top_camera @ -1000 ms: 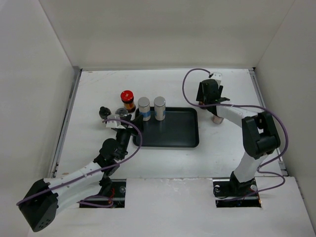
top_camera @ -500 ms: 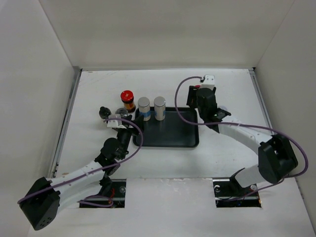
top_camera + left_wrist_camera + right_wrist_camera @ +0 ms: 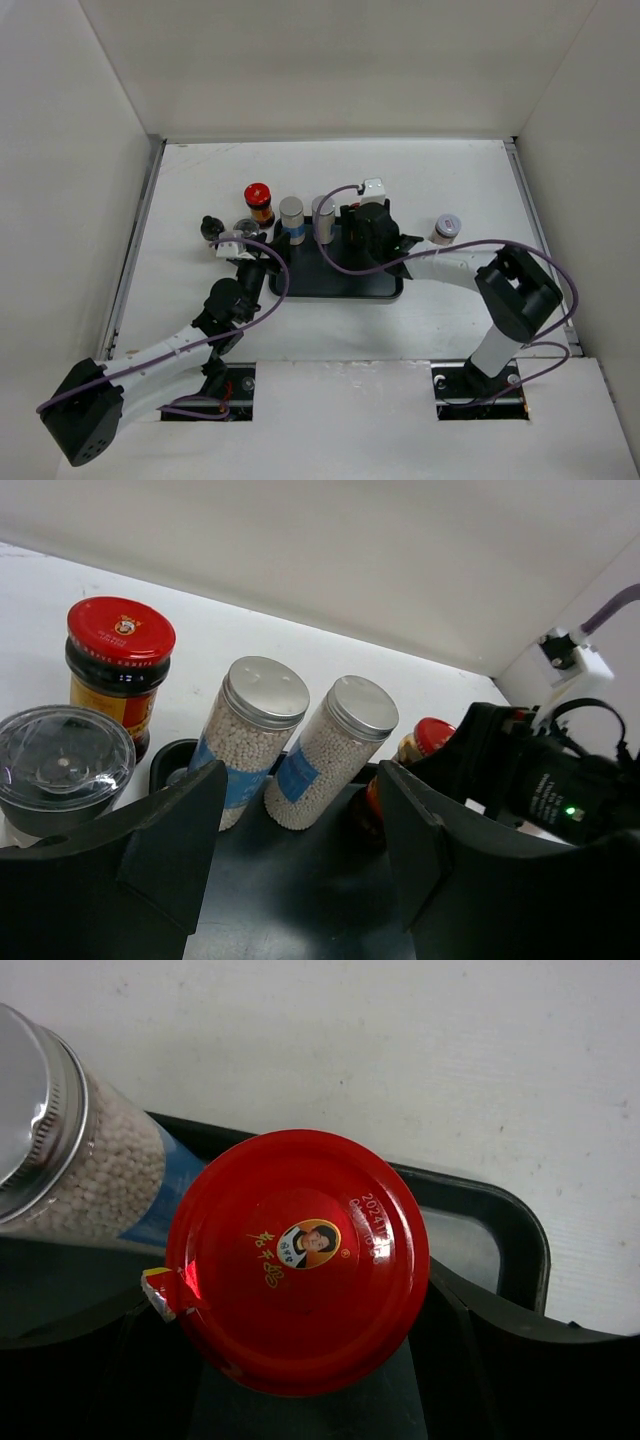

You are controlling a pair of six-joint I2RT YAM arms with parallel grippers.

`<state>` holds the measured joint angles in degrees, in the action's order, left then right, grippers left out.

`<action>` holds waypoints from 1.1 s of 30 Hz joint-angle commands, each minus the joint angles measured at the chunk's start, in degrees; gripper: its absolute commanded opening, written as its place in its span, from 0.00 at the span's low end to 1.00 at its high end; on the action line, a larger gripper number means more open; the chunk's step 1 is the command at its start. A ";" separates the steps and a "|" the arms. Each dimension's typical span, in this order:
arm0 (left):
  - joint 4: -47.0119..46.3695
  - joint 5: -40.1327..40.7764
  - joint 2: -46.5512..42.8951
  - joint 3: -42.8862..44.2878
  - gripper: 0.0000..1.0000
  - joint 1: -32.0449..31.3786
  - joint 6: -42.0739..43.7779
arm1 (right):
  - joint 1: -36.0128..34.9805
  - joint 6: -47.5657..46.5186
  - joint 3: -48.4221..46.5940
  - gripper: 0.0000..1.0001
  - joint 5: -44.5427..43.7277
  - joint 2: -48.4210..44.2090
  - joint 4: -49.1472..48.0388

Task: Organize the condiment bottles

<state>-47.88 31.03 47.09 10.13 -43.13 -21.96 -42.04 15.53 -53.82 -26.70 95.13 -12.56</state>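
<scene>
A red-lidded jar (image 3: 298, 1258) sits between the fingers of my right gripper (image 3: 300, 1350), which is shut on it above the back of the black tray (image 3: 345, 275). From overhead the right gripper (image 3: 367, 232) hides that jar. Two silver-capped cylinders (image 3: 291, 217) (image 3: 322, 212) stand at the tray's back left. Left of the tray are another red-lidded jar (image 3: 258, 200), a clear shaker (image 3: 243, 227) and a black-capped bottle (image 3: 210, 227). A silvery-lidded jar (image 3: 446, 229) stands right of the tray. My left gripper (image 3: 300, 880) is open and empty at the tray's left edge.
White walls enclose the table on three sides. The right arm's purple cable (image 3: 500, 245) arcs over the table right of the tray. The tray's rim (image 3: 500, 1222) lies just beyond the held jar. The held jar (image 3: 425, 742) also shows beside the cylinders in the left wrist view.
My right arm has swung left from the table's far right to above the tray, carrying the red-lidded jar. The silvery-lidded jar now shows. The left arm has not moved.
</scene>
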 commanded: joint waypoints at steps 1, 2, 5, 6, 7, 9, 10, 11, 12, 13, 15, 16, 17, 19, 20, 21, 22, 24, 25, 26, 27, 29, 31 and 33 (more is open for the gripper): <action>-3.71 -0.62 -0.33 -0.64 0.60 0.03 -0.90 | -0.45 1.17 -3.92 0.65 -1.25 0.05 -12.40; -3.71 -0.62 -0.51 -0.73 0.60 -0.15 -0.90 | -0.54 1.17 -3.92 0.65 -1.69 0.31 -12.75; -4.77 -0.79 -0.25 -1.08 0.60 0.37 -0.90 | -0.72 1.00 -3.83 0.68 -3.10 1.54 -14.51; -5.03 -0.88 -0.25 -1.16 0.60 0.38 -0.98 | -0.80 0.91 -3.92 0.69 -3.36 2.07 -14.77; -5.03 -0.88 -0.33 -1.17 0.60 0.12 -0.98 | -0.80 0.91 -4.10 0.69 -3.45 2.42 -14.86; -5.03 -0.88 -0.33 -1.08 0.60 -0.06 -0.98 | -0.80 1.08 -4.45 0.75 -3.54 2.78 -14.08; -5.03 -0.88 -0.25 -1.08 0.60 0.11 -0.98 | -0.89 1.17 -4.27 0.81 -3.71 2.69 -13.99; -5.03 -0.88 -0.07 -1.08 0.60 0.20 -0.98 | -0.89 1.08 -4.19 0.87 -3.80 2.43 -13.99; -5.03 -0.88 0.02 -1.08 0.60 0.20 -0.98 | -0.89 0.73 -4.10 0.89 -3.89 1.82 -13.73; -4.95 -0.88 0.11 -1.08 0.60 -0.06 -0.98 | -0.89 0.56 -3.92 0.91 -4.06 1.03 -13.29; -5.03 -0.88 0.46 -0.90 0.60 -0.06 -0.98 | -0.89 0.55 -3.57 0.92 -4.76 -0.99 -11.62; -5.03 -0.88 0.72 -0.82 0.60 -0.06 -0.98 | -0.89 0.55 -3.31 0.93 -5.29 -2.31 -10.57; -5.03 -0.88 0.81 -0.81 0.60 -0.06 -0.98 | -0.89 0.47 -2.96 0.93 -5.73 -3.62 -9.51; -5.03 -0.88 0.55 -0.90 0.60 -0.24 -0.98 | -0.54 0.47 -1.82 0.93 -7.13 -6.70 -7.06; -5.03 -0.88 0.20 -0.90 0.60 -0.32 -0.98 | -0.10 0.81 -0.51 0.92 -8.62 -8.54 -6.09; -4.95 -0.88 0.02 -0.90 0.60 -0.33 -0.98 | 0.51 1.08 0.99 0.92 -10.29 -10.47 -5.47; -4.86 -0.88 -0.16 -0.99 0.60 0.02 -0.98 | 1.12 1.26 2.91 0.91 -12.22 -12.49 -4.85; -4.59 -0.88 -0.77 -1.16 0.60 0.20 -1.07 | 3.05 1.61 7.13 0.89 -17.22 -16.80 -4.50; -4.51 -0.88 -1.29 -1.17 0.60 -0.06 -1.16 | 4.20 1.44 9.15 0.89 -20.03 -18.82 -4.32; -4.51 -0.88 -1.65 -1.17 0.60 -0.24 -1.16 | 5.77 1.26 11.09 0.91 -23.19 -20.84 -3.71; -4.59 -0.62 -1.83 -1.25 0.60 -0.32 -1.16 | 7.62 1.69 12.85 0.94 -25.92 -22.78 -2.75; -5.03 -0.61 -0.95 -1.43 0.60 0.11 -1.60 | 10.52 2.05 14.88 1.00 -28.22 -24.90 -0.81; -4.77 -1.14 -0.60 -1.43 0.60 0.29 -2.56 | 13.51 2.57 15.33 1.00 -28.85 -24.91 2.79; -4.77 -1.58 -0.95 -1.52 0.60 0.03 -2.83 | 15.45 4.24 15.24 1.00 -28.76 -23.68 6.04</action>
<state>-49.98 30.72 46.61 9.32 -43.16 -23.35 -27.99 17.63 -38.57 -51.29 70.78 -11.73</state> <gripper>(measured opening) 0.597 0.998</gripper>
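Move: The right gripper holds the red-lidded jar low in the tray; its spot is about 2 cm ahead and 1 cm to the left, at about the present height. The nearer pale shaker stands some 10 cm to the left and 3 cm ahead of the right hand. The silver-lidded jar on the bare table is about 24 cm to the right, 2 cm ahead and 3 cm lower. From the left hand, the jar's spot lies roughly 13 cm ahead, 22 cm right and 10 cm down. Ease the right gripper level, about 2 cm forward and slightly left, to set the held red-lidded jar beside the pale shaker, then open the fingers to let go. Rise nearly 10 cm clear of the jar, then swing some 20 cm right towards the silver-lidded jar, drawing back a little, sinking slightly at the end and turning the wrist clockwise about 35 degrees, fingers wide open. ##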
